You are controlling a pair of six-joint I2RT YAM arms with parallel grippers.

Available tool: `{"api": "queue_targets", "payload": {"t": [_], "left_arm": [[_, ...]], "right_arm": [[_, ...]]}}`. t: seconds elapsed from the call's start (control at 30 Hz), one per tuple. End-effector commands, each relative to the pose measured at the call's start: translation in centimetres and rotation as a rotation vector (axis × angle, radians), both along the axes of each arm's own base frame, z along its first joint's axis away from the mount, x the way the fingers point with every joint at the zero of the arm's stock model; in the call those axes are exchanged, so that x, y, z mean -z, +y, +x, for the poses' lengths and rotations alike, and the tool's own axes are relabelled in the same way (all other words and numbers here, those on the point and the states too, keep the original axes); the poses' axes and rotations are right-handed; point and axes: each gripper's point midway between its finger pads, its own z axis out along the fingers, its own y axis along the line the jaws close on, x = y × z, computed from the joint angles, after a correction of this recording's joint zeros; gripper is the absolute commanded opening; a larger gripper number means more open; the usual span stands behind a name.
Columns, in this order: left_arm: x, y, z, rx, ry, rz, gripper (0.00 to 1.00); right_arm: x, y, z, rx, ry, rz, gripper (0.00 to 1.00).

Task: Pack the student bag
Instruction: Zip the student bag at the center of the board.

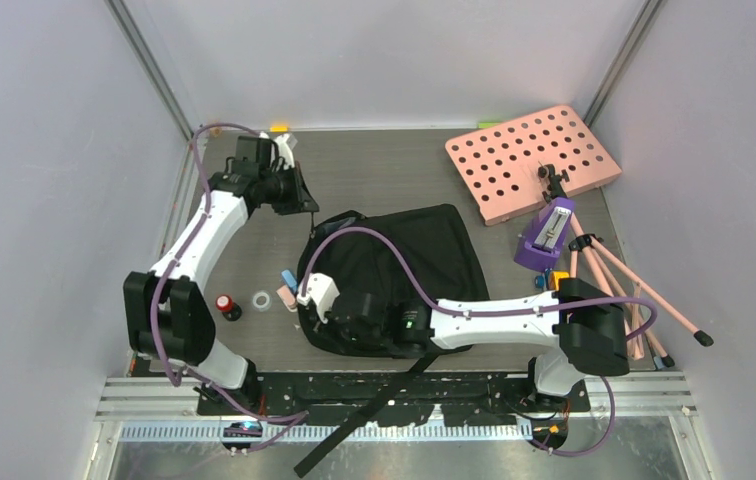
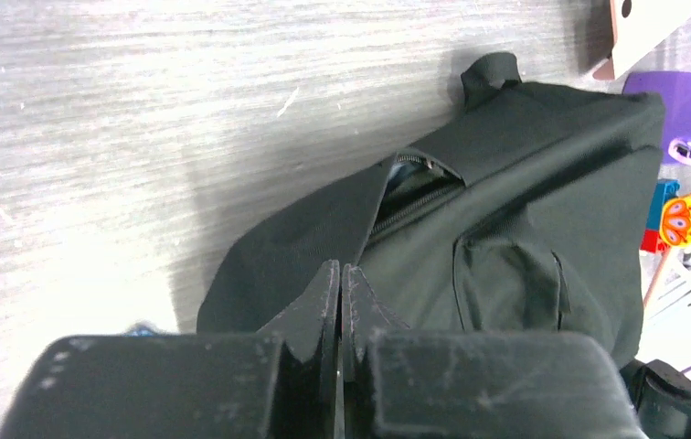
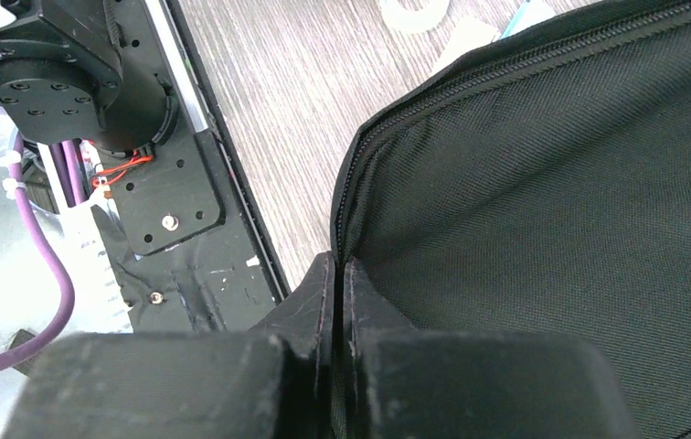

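Note:
The student bag (image 1: 404,262) is a black fabric backpack lying flat in the middle of the table. In the left wrist view, a zip slit (image 2: 415,187) in the student bag (image 2: 525,183) gapes a little. My left gripper (image 1: 306,200) hovers off the bag's back-left corner; in its own view the left gripper (image 2: 342,271) is shut on the bag's zip pull. My right gripper (image 1: 310,320) reaches across to the bag's near-left edge. There the right gripper (image 3: 336,267) is shut on the zipped rim of the student bag (image 3: 552,201).
A red-capped bottle (image 1: 225,305), a white ring (image 1: 262,299) and a pink block (image 1: 282,297) lie left of the bag. A pink holed board (image 1: 532,160), a purple item (image 1: 546,238) and pink tripod legs (image 1: 634,295) stand at the right. A black strap (image 1: 374,410) trails over the front rail.

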Motion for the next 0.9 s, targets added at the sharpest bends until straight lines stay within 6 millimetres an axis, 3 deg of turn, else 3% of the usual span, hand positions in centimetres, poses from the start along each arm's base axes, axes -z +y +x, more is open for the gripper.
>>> {"api": "queue_targets", "payload": {"t": [0.0,0.23,0.33,0.4,0.5,0.73,0.87], "left_arm": [[-4.6,-0.5,6.2,-0.037,-0.228,-0.008,0.00],[-4.2,-4.7,8.5,0.066,-0.250,-0.034,0.00],[-3.4,-6.4,8.0,0.118,-0.236,-0.037,0.00],[-2.8,-6.8,7.4,0.133,-0.213,-0.048,0.00],[-2.5,-6.8,6.3,0.150,-0.183,-0.055,0.00],[-2.1,-8.0,4.2,0.240,-0.124,-0.057,0.00],[-1.4,-8.5,3.4,0.253,-0.101,-0.040,0.00]], "right_arm": [[-2.6,1.2,-4.5,-0.142,0.082,0.101,0.00],[-3.7,1.4,-4.2,-0.119,0.082,0.149,0.01],[-4.4,1.3,-3.3,-0.066,0.067,0.168,0.01],[-4.9,0.9,-2.3,-0.010,0.043,0.172,0.06],[-5.8,-0.2,-0.4,0.093,-0.014,0.164,0.26],[-9.7,-7.3,6.3,0.400,-0.174,0.129,0.67],[-10.9,-11.1,10.1,0.499,-0.110,0.156,0.74]]}}
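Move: About 10 cm to the left hand's right, level with it fore-and-aft and some 6 cm lower, sits the other zip slider at the end of the gap still open. The left hand already holds its pull; the bag's near left corner lies roughly 25 cm back and 1 cm left of it. That corner is in the right fingers. From the right hand, the pink block lies about 6 cm ahead and 6 cm left, the tape ring 6 cm ahead and 11 cm left, both some 8 cm lower. Drawing the pull round the far left corner of the bag, the left hand keeps its grip, goes some 3 cm forward while sinking slightly, then about 7 cm right towards the other slider, turning about 10 degrees clockwise. The right hand holds the near left corner almost still at first, then opens wide, lets go and sweeps up, right and forward over the bag, each by roughly 6–8 cm, turning clockwise. ##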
